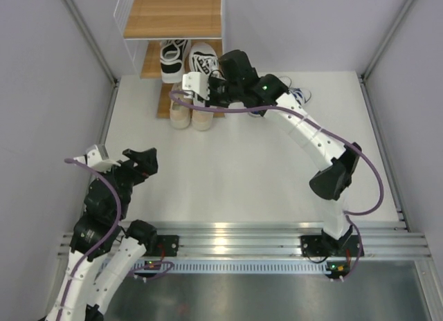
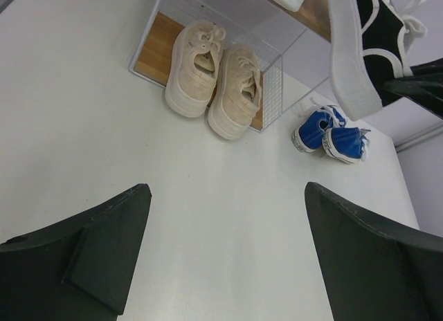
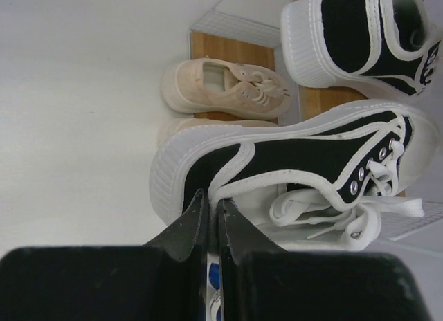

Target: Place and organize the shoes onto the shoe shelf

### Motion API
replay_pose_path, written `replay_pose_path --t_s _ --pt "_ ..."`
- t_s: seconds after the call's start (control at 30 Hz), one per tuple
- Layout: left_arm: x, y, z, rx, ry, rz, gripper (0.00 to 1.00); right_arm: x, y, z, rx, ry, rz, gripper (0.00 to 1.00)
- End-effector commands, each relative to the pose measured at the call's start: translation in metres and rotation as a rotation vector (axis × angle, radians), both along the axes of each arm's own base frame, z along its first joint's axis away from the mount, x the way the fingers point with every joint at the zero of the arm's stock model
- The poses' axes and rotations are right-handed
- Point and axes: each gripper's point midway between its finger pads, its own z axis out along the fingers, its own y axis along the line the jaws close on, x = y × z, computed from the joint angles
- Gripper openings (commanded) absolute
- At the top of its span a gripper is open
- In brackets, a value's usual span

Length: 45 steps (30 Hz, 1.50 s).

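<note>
The shoe shelf (image 1: 173,16) stands at the table's far edge. The beige pair (image 1: 192,113) sits on its lowest board and also shows in the left wrist view (image 2: 214,82). One black-and-white shoe (image 1: 173,58) lies on the middle board. My right gripper (image 1: 213,77) is shut on the heel collar of the other black-and-white shoe (image 3: 291,162) and holds it in the air beside the first one, above the beige pair. The blue pair (image 2: 332,134) lies on the table right of the shelf, mostly hidden by the right arm from above. My left gripper (image 2: 227,189) is open and empty over bare table.
Grey walls with metal posts close in the white table (image 1: 228,169) on the left, right and back. An aluminium rail (image 1: 235,241) carrying both arm bases runs along the near edge. The right arm's elbow (image 1: 336,176) juts over the table's right side.
</note>
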Motion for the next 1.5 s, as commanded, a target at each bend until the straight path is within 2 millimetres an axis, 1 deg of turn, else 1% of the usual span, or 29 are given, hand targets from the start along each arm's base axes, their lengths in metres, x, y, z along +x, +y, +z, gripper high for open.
replay_pose_path --t_s 0.0,0.07,0.1,0.2,0.27,0.33,0.53,0.57,0.63,0.7,0.73,0.8,0.83,0.87,1.0,1.1,1.13,1.23,1.27,1.3,1.33,1.37,1.43,1.47 --pt "-0.003 0.002 -0.001 -0.018 -0.009 0.011 0.98 0.031 0.014 0.075 0.164 -0.24 -0.081 0.0" --pt "-0.004 0.002 -0.002 -0.024 -0.011 0.008 0.98 0.04 0.015 0.076 0.161 -0.277 -0.106 0.0" --pt "-0.004 0.002 -0.002 -0.029 -0.011 0.009 0.98 0.045 0.016 0.072 0.155 -0.284 -0.117 0.0" --pt "-0.004 0.0 -0.005 -0.041 -0.008 0.003 0.98 0.058 0.015 0.071 0.15 -0.32 -0.142 0.0" --pt "-0.004 -0.002 -0.006 -0.047 -0.006 -0.007 0.98 0.069 0.013 0.07 0.149 -0.344 -0.162 0.0" --pt "-0.004 -0.003 -0.006 -0.052 -0.004 -0.01 0.98 0.076 0.011 0.072 0.15 -0.362 -0.171 0.0" --pt "-0.004 -0.004 -0.007 -0.055 -0.002 -0.015 0.98 0.078 0.018 0.083 0.16 -0.437 -0.125 0.0" --pt "-0.004 -0.004 -0.006 -0.055 -0.004 -0.015 0.98 0.08 0.019 0.083 0.155 -0.454 -0.123 0.0" --pt "-0.004 -0.004 -0.006 -0.058 -0.005 -0.017 0.98 0.086 0.019 0.09 0.169 -0.489 -0.144 0.0" --pt "-0.004 -0.004 -0.006 -0.059 -0.005 -0.015 0.98 0.093 0.022 0.086 0.162 -0.507 -0.151 0.0" --pt "-0.004 -0.004 -0.006 -0.059 -0.005 -0.017 0.98 0.096 0.02 0.09 0.167 -0.523 -0.163 0.0" --pt "-0.004 -0.005 -0.006 -0.059 -0.005 -0.018 0.98 0.103 0.023 0.081 0.145 -0.536 -0.167 0.0" --pt "-0.004 -0.005 -0.006 -0.061 -0.005 -0.018 0.98 0.105 0.023 0.082 0.145 -0.549 -0.175 0.0" --pt "-0.004 -0.005 -0.005 -0.061 -0.006 -0.018 0.98 0.109 0.023 0.078 0.132 -0.555 -0.178 0.0" --pt "-0.004 -0.005 -0.005 -0.063 -0.006 -0.019 0.98 0.116 0.023 0.071 0.113 -0.567 -0.183 0.02" --pt "-0.005 -0.005 -0.006 -0.065 -0.006 -0.021 0.98 0.119 0.022 0.067 0.105 -0.565 -0.185 0.07" --pt "-0.005 -0.005 -0.005 -0.065 -0.008 -0.021 0.98 0.12 0.022 0.064 0.1 -0.56 -0.186 0.11" --pt "-0.004 -0.006 -0.006 -0.069 -0.005 -0.022 0.98 0.124 0.017 0.06 0.09 -0.553 -0.193 0.21" --pt "-0.005 -0.006 -0.007 -0.068 -0.003 -0.022 0.98 0.123 0.017 0.06 0.091 -0.552 -0.194 0.22" --pt "-0.004 -0.005 -0.007 -0.067 -0.001 -0.02 0.98 0.123 0.016 0.057 0.085 -0.545 -0.193 0.25" --pt "-0.004 -0.006 -0.007 -0.069 -0.002 -0.021 0.98 0.122 0.015 0.056 0.084 -0.544 -0.192 0.34" --pt "-0.004 -0.006 -0.007 -0.07 -0.002 -0.023 0.98 0.121 0.013 0.059 0.087 -0.544 -0.195 0.39" --pt "-0.004 -0.006 -0.006 -0.07 -0.003 -0.023 0.98 0.12 0.012 0.055 0.083 -0.54 -0.194 0.48" --pt "-0.004 -0.006 -0.006 -0.07 -0.003 -0.023 0.98 0.117 0.011 0.061 0.093 -0.542 -0.195 0.51"
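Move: On the right half of the middle shelf board, the free spot for the held black sneaker lies about 18 cm ahead of the right hand, 4 cm to its left and nearly level. The other black sneaker stands some 9 cm left of that spot; the right beige shoe, on the bottom board, is about 16 cm ahead, 4 cm left and 22 cm below the hand. From the left hand the spot is roughly 35 cm ahead, 16 cm right, slightly above. Sliding the black sneaker toe-first into the middle shelf beside its mate, the right hand goes forward some 12 cm, drifting slightly left, with shallow dips and rises on the way. The wrist tips the fingers up by almost 30 degrees. Near the end they open to about half and let go of the shoe's collar as the hand rises about 2 cm and edges farther forward. ##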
